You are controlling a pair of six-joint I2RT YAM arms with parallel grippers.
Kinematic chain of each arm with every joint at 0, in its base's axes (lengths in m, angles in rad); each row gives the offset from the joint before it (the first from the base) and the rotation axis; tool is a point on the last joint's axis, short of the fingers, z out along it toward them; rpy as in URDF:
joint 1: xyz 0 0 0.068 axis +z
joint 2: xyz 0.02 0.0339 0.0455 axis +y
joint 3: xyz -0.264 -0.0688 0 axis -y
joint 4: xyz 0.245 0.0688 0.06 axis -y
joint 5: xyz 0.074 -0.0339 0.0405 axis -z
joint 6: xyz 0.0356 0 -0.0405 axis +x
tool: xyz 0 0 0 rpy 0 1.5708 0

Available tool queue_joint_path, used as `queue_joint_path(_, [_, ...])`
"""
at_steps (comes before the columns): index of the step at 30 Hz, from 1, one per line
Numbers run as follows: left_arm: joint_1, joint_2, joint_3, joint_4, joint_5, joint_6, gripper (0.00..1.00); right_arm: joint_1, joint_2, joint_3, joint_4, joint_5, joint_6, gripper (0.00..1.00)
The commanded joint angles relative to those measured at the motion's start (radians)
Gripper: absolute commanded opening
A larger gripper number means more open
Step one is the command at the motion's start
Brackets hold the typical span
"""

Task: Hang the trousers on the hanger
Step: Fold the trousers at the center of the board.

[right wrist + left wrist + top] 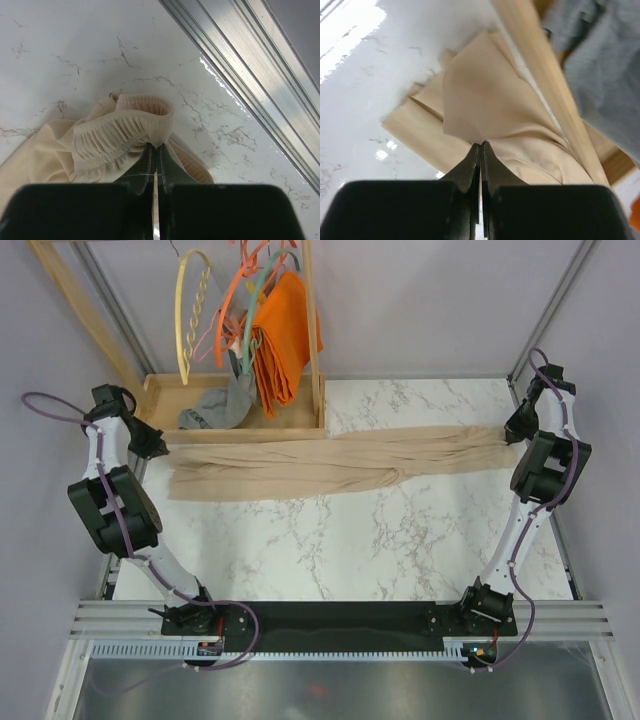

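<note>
The beige trousers (330, 465) lie stretched across the far part of the marble table, waist to the right, leg ends to the left. My left gripper (152, 444) is shut on the leg ends (480, 100), pinching a fold of fabric next to the wooden rack base (545, 75). My right gripper (515, 430) is shut on the gathered elastic waistband (125, 132) near the table's right rail. The cream arch-shaped hanger (192, 310) with its twisted bar hangs on the wooden rack at the back left.
Orange hangers (245, 290), a teal hanger (255, 300) and an orange cloth (285, 335) hang on the rack. A grey garment (215, 408) lies on the wooden rack base (290, 422). A metal rail (260, 65) runs along the table's right edge.
</note>
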Motion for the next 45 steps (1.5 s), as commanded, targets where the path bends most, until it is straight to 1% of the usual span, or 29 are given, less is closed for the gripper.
queue_joint_path(1, [0.066, 0.087, 0.003, -0.009, -0.039, 0.058, 0.02, -0.008, -0.056, -0.005, 0.020, 0.012, -0.015, 0.00])
queue_joint_path(5, [0.080, 0.109, -0.016, -0.025, -0.088, 0.104, 0.02, -0.009, -0.061, -0.003, 0.017, 0.018, -0.010, 0.00])
queue_joint_path(10, [0.101, 0.055, -0.033, -0.024, -0.097, 0.106, 0.02, -0.009, -0.085, 0.000, 0.014, 0.045, 0.000, 0.00])
queue_joint_path(14, [0.118, 0.051, -0.049, -0.029, -0.114, 0.102, 0.02, -0.009, -0.116, -0.008, 0.005, 0.114, 0.008, 0.00])
queue_joint_path(15, [0.129, 0.051, -0.059, -0.032, -0.114, 0.099, 0.02, -0.009, -0.120, -0.008, -0.001, 0.155, 0.010, 0.00])
queue_joint_path(17, [0.137, 0.042, -0.094, -0.029, -0.166, 0.090, 0.02, -0.011, -0.137, -0.011, -0.018, 0.205, 0.019, 0.00])
queue_joint_path(20, [0.143, 0.023, -0.150, 0.003, -0.191, 0.090, 0.02, -0.006, -0.191, -0.083, 0.020, 0.249, 0.036, 0.00])
queue_joint_path(21, [0.143, 0.023, -0.160, 0.011, -0.188, 0.092, 0.02, -0.005, -0.203, -0.107, 0.046, 0.233, 0.037, 0.00])
queue_joint_path(22, [0.143, 0.034, -0.165, 0.014, -0.178, 0.092, 0.02, -0.003, -0.212, -0.135, 0.085, 0.178, 0.030, 0.00])
queue_joint_path(24, [0.143, 0.046, -0.166, 0.024, -0.169, 0.098, 0.02, 0.006, -0.202, -0.137, 0.104, 0.145, 0.025, 0.00])
queue_joint_path(26, [0.143, 0.058, -0.166, 0.024, -0.164, 0.104, 0.02, 0.024, -0.161, -0.102, 0.103, 0.098, 0.023, 0.00])
queue_joint_path(29, [0.143, 0.086, -0.154, 0.030, -0.143, 0.115, 0.02, 0.047, -0.116, -0.059, 0.104, 0.084, 0.026, 0.00])
queue_joint_path(35, [0.140, 0.095, -0.140, 0.050, -0.122, 0.110, 0.02, 0.052, -0.027, 0.035, 0.103, 0.009, 0.066, 0.00])
queue_joint_path(40, [0.141, 0.106, -0.129, 0.054, -0.122, 0.109, 0.02, 0.052, 0.031, 0.099, 0.112, -0.091, 0.161, 0.00])
queue_joint_path(45, [0.129, 0.126, -0.131, 0.065, -0.122, 0.106, 0.02, 0.051, 0.062, 0.107, 0.115, -0.080, 0.256, 0.08])
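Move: The hem end of the trousers, its upper corner still pinched in the left hand, is to go back over the lower leg, whose hem lies some 8 cm back, 2 cm left and 13 cm below that hand; the rack box is centred about 14 cm ahead and 15 cm right of it. The waistband in the right hand is bound for a spot about 5 cm ahead, 3 cm left and 4 cm lower; the under layer's waist end lies 6 cm back, straight in line sideways. The raised hem end comes down and back from the rack box: the left hand sinks about 9 cm while drawing back and a little outward left, its fingers tipping some 15 degrees steeper, corner still pinched. The waistband is lifted slightly by the right hand, back and to the right, then carried forward and left past its starting place and lowered again, still between the fingertips. ##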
